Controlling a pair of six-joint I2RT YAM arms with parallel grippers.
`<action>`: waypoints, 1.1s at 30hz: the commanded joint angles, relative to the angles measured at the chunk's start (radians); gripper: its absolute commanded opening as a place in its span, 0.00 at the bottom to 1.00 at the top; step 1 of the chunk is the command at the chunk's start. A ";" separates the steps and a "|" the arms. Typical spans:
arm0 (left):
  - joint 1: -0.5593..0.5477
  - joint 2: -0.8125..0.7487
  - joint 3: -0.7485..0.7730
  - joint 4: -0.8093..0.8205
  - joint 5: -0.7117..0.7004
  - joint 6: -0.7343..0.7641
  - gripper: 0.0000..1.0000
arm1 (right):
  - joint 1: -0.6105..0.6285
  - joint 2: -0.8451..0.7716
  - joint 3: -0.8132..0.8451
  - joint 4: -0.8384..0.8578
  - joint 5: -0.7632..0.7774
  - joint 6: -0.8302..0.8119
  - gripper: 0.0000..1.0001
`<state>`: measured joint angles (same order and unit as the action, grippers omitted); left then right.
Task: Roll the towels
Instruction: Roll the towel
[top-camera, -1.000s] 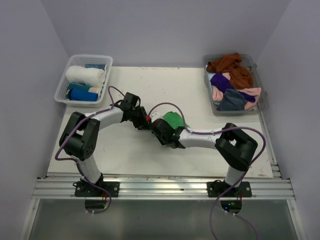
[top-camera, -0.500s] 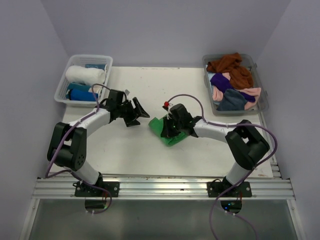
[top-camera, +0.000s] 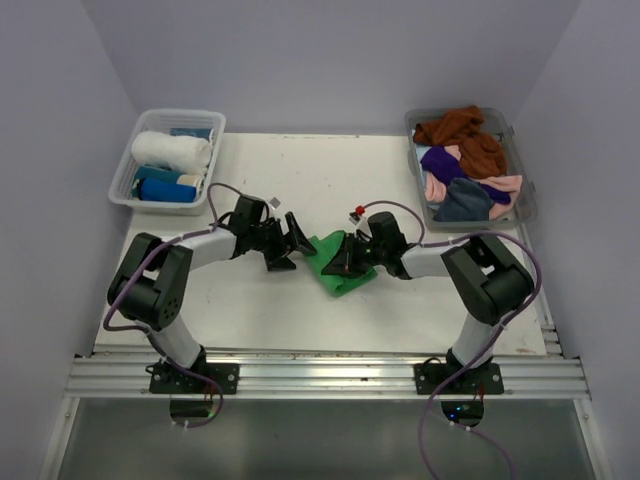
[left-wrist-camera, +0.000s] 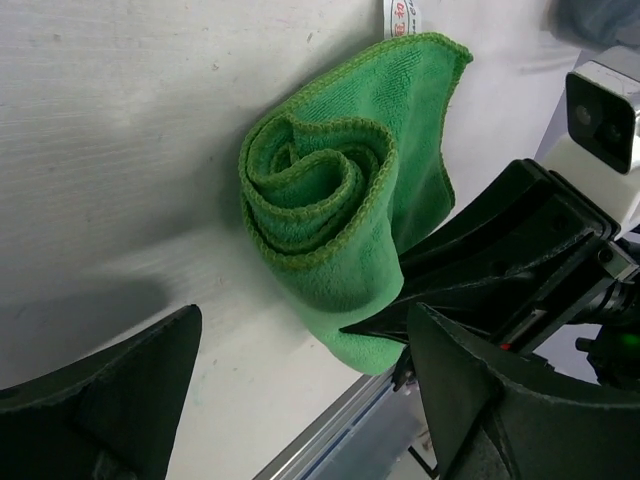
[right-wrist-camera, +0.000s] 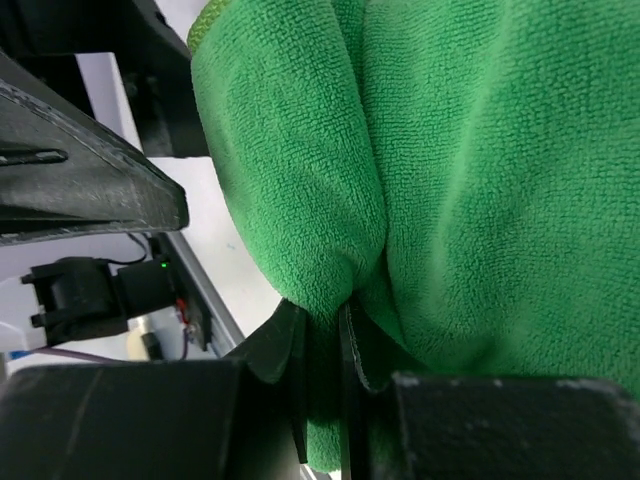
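A bright green towel (top-camera: 335, 268) lies partly rolled on the table centre; its spiral end (left-wrist-camera: 315, 195) faces my left wrist camera, with a loose flap behind it. My left gripper (top-camera: 297, 246) is open just left of the roll, its fingers (left-wrist-camera: 110, 400) spread wide to either side and not touching the cloth. My right gripper (top-camera: 346, 262) is shut on a fold of the green towel (right-wrist-camera: 460, 150), the cloth pinched between both pads (right-wrist-camera: 322, 360). More towels, rust-brown (top-camera: 462, 128), purple (top-camera: 440, 162), pink and slate grey, are heaped in the tub.
A clear plastic tub (top-camera: 528, 205) stands at the back right. A white basket (top-camera: 122, 188) at the back left holds a rolled white towel (top-camera: 172, 150) and a rolled blue one (top-camera: 165, 190). The table's metal front rail (top-camera: 320, 375) runs by the arm bases.
My left gripper opened, drew back left, then came in again beside the roll. The right gripper carried the towel slightly toward the front.
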<state>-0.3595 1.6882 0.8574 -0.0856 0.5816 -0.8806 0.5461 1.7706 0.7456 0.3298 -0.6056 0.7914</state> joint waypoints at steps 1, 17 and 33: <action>-0.016 0.028 -0.004 0.128 0.030 -0.047 0.87 | -0.003 0.056 -0.049 0.066 -0.080 0.088 0.00; -0.059 0.171 0.084 0.097 0.017 -0.100 0.49 | -0.018 -0.014 -0.062 -0.076 0.010 0.022 0.13; -0.059 0.165 0.077 -0.022 -0.042 -0.110 0.44 | 0.288 -0.284 0.282 -0.721 0.674 -0.527 0.73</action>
<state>-0.4206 1.8492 0.9394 -0.0536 0.5896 -0.9890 0.7490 1.4902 0.9607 -0.2802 -0.1303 0.4007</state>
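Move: Just to the right of the open left fingers, about 4 cm over, 1 cm ahead and 3 cm lower, stands the coiled far-left end of the green towel roll. The roll's near end lies some 11 cm to that hand's right, 8 cm back and 4 cm below; the flat part of the towel is level with it, about 13 cm right and 5 cm below. The right fingers already pinch the middle of the roll, with its coiled end about 4 cm ahead and 6 cm left, 1 cm lower. Reaching rightward and down by about 4 cm, the left hand brings its fingers around the coiled end, closes them to roughly half open and pinches it, then holds there. The right hand keeps its pinch until then, next opens wide, lets go of the roll and rises about 6 cm with a small net shift to the right, its fingers swinging some 35 degrees to point more steeply down. ##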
